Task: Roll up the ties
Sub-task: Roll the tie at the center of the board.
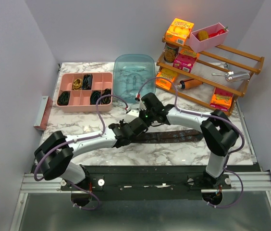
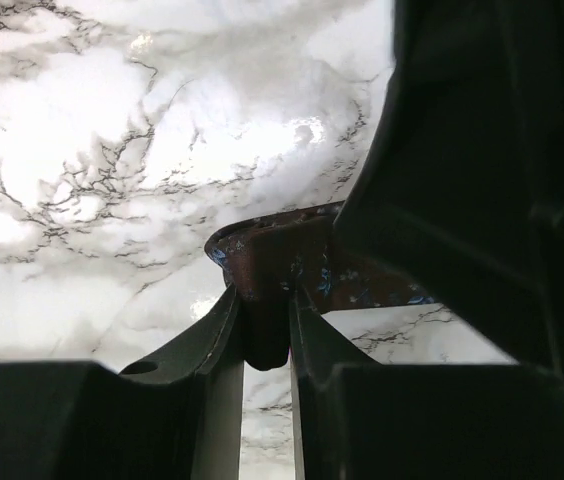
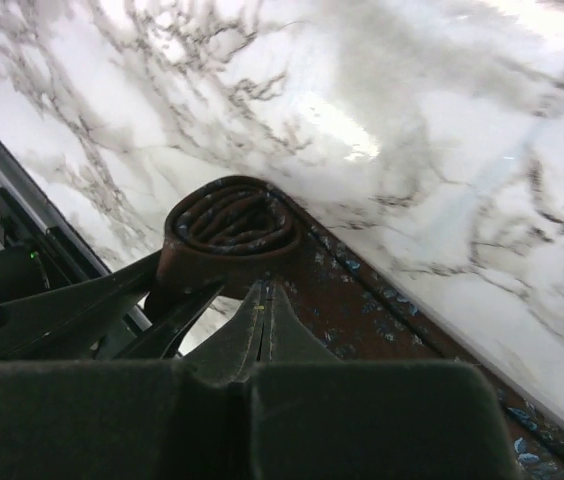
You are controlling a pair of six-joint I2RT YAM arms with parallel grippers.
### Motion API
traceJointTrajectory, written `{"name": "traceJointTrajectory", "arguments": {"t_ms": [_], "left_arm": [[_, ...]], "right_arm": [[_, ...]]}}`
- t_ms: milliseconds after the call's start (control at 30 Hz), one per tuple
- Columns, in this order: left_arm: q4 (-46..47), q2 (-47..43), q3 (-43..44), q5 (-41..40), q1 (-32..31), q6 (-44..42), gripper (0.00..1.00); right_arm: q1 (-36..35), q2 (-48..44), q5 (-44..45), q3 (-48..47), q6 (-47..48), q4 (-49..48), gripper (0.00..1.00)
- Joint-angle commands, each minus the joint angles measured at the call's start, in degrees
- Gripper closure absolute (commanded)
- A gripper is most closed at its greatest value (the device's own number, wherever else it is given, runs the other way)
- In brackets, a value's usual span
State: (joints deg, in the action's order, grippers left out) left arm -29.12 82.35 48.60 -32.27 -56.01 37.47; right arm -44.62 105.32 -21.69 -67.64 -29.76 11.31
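A dark brown tie [image 1: 174,136] with small blue flecks lies flat across the marble table [image 1: 78,126], and its left end is wound into a small coil [image 3: 230,222]. My left gripper [image 2: 262,300] is shut on that coil, one finger on each side of it [image 1: 124,131]. My right gripper [image 3: 265,292] is shut with nothing between its fingers, its tip resting against the flat tie [image 3: 362,310] just beside the coil. Both grippers meet at the table's middle, the right gripper [image 1: 135,125] coming in from the back right. The right arm blocks much of the left wrist view.
A pink divided tray [image 1: 74,98] with several dark rolled coils stands at the back left. A blue translucent tub [image 1: 134,77] sits behind the grippers. A wooden rack [image 1: 243,60] with boxes and a pink bin fills the back right. The table's metal front rail [image 3: 2,215] is some way from the coil.
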Motion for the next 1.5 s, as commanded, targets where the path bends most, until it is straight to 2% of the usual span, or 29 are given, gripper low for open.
{"name": "traceJointTrajectory", "arguments": {"t_ms": [0,433,500,633,733,833,967,1467], "left_arm": [[-1.6,2.8,1.7,0.5,-1.4,-0.4,1.00],[-5.7,11.9,8.1,-1.7,-5.0,-0.1,1.00],[-7.0,13.2,9.8,-2.4,-5.4,0.1,0.97],[-7.5,16.1,11.7,-2.6,-6.5,0.0,0.82],[-7.2,16.4,12.7,-1.7,-6.9,-0.1,0.60],[-5.2,15.7,12.7,-0.3,-7.0,-0.3,0.44],[-0.7,13.9,11.1,2.9,-7.0,-0.3,0.38],[5.6,10.6,8.8,7.6,-6.7,0.1,0.37]], "right_arm": [[2.5,-3.0,2.8,2.2,1.7,0.9,1.00],[7.2,-4.4,6.0,6.0,3.8,2.3,0.99],[7.4,-4.7,6.0,6.2,4.0,2.4,0.99],[7.7,-4.3,6.0,6.5,4.2,2.4,0.99],[7.9,-4.2,6.0,6.6,4.2,2.3,1.00],[7.9,-3.9,6.0,6.6,4.4,2.3,0.99],[8.1,-3.7,6.0,6.7,4.6,2.3,1.00],[8.3,-6.4,5.8,8.0,6.0,2.1,1.00]]}}
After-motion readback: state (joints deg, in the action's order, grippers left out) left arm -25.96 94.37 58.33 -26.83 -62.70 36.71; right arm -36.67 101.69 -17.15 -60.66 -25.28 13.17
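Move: The rolled end of the tie is in the left fingers, its middle about 2 cm ahead, 1 cm right and 2 cm below the left hand; the unrolled tie runs off rightward, its middle some 19 cm right and 2 cm ahead. The teal bin lies about 27 cm straight ahead, the pink tray 22 cm ahead and 22 cm left. From the shut right fingers the roll is some 4 cm left, 1 cm back and 4 cm below. Carry the roll rightward along the tie with the left gripper, about 8 cm in all, sinking 2 cm and tipping the hand's left side up some 10 degrees. Halfway, open the fingers to let go and tip the hand back as it continues. Draw the shut right fingers about 7 cm right, also forward and down, then hold near the tie's forward edge. ##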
